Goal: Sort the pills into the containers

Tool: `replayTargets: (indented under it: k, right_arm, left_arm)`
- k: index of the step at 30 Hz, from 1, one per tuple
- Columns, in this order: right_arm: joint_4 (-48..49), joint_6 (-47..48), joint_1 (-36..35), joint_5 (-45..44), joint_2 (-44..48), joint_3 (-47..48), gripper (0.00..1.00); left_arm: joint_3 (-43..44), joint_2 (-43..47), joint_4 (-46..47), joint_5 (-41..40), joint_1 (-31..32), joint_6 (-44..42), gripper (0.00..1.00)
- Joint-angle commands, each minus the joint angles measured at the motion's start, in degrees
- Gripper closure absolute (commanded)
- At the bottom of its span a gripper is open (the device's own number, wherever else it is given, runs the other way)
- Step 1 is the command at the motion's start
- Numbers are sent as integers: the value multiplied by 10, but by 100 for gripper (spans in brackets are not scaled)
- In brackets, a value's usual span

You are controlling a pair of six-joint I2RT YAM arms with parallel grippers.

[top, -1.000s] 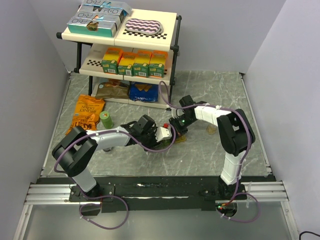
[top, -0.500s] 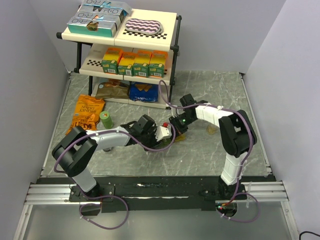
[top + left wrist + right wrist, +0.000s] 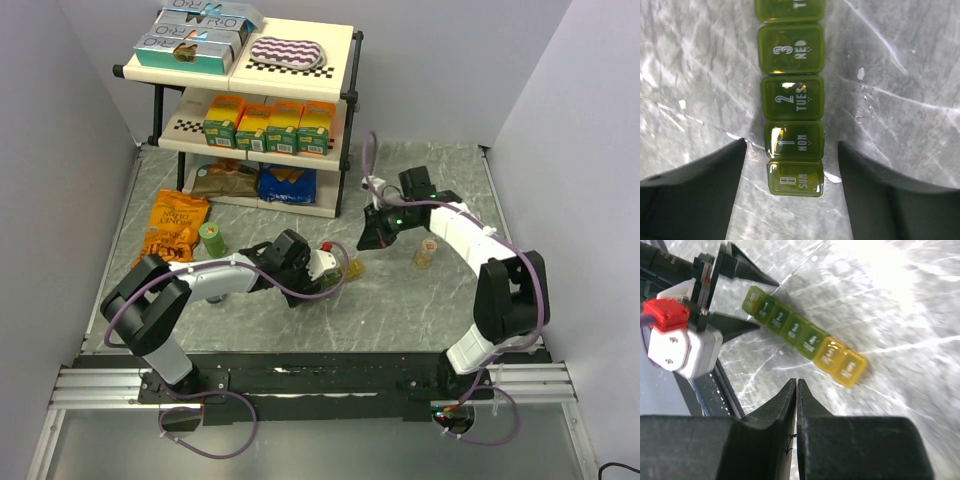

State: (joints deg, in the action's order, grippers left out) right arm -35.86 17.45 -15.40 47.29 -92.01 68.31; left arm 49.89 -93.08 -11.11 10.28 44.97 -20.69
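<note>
The containers (image 3: 792, 100) are one strip of lidded green compartments lying flat on the marble table, lids shut, marked SUN, MON, TUES, WED. In the right wrist view the containers (image 3: 805, 337) shade from green to a yellow end. From above, the containers (image 3: 347, 271) lie mid-table. My left gripper (image 3: 791, 145) is open, its fingers (image 3: 700, 195) standing either side of the SUN and MON end with a gap on each side. My right gripper (image 3: 796, 382) is shut on nothing, raised above and behind the strip; from above the right gripper (image 3: 371, 236) sits toward the back. No pills are in view.
A small amber bottle (image 3: 426, 252) stands right of the strip. A green bottle (image 3: 211, 238) and an orange snack bag (image 3: 176, 226) lie at the left. A three-tier shelf (image 3: 345, 95) with boxes fills the back left. Grey walls close both sides.
My left gripper has opened around the strip's green end. The right arm has lifted off the strip's yellow end and swung back and to the right, still shut.
</note>
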Motion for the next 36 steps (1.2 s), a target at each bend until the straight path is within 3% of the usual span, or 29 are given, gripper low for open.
replayTargets:
  k: [1, 3, 7, 11, 16, 17, 20, 22, 23, 25, 30, 36]
  right_arm:
    - [-5, 25, 40, 26, 60, 5, 87]
    - [-3, 32, 54, 26, 74, 2, 86]
    - [-4, 55, 80, 25, 116, -4, 82]
    - [10, 82, 88, 4, 172, -26, 69]
    - [21, 109, 112, -41, 274, -49, 34]
    - [20, 112, 118, -47, 289, -51, 22]
    - [53, 88, 149, -71, 364, -68, 1]
    - [94, 44, 170, -91, 396, -78, 0]
    - [102, 22, 179, -133, 417, -80, 0]
    - [78, -36, 188, -168, 421, -60, 0]
    - [68, -124, 203, -225, 458, -23, 0]
    - [38, -197, 203, -325, 472, 28, 0]
  left_arm:
    - [-2, 19, 3, -23, 4, 21, 14]
    - [-11, 37, 11, -26, 6, 22, 2]
    - [-14, 88, 14, -29, 6, 33, 0]
    - [-21, 159, 25, -39, 4, 49, 1]
    - [-46, 291, 76, -52, -15, 114, 1]
    - [-51, 312, 83, -59, -20, 151, 1]
    - [-65, 390, 107, -85, -36, 241, 1]
    - [-71, 445, 108, -100, -45, 288, 1]
    - [-71, 461, 107, -148, -48, 335, 1]
    - [-62, 504, 88, -175, -52, 380, 1]
    - [-43, 585, 63, -220, -54, 409, 1]
    - [-8, 602, -7, -237, -54, 391, 1]
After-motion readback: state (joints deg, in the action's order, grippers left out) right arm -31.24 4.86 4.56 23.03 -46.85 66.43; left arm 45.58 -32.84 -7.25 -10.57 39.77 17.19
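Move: The pill organizer lies on the table between the left fingers, which already stand clear of its sides near the SUN end; its middle is about 4 cm to the right, 2 cm ahead and 1 cm below. Some 20 cm to this hand's left stand the white bottle, roughly level with it, and the green can, 9 cm farther out. From the shut right gripper, the organizer's middle is about 7 cm left, 3 cm back and 12 cm down; the amber bottle is 13 cm right, 1 cm ahead and 10 cm down. Finish opening the left gripper around the organizer's end, lift it about 32 cm off the table, then carry it left towards the white bottle's side, swinging its fingers up to point forward-right, nearly level. Meanwhile raise the right gripper some 21 cm and draw it right, away from the organizer, opening it wide and turning its fingers forward. ##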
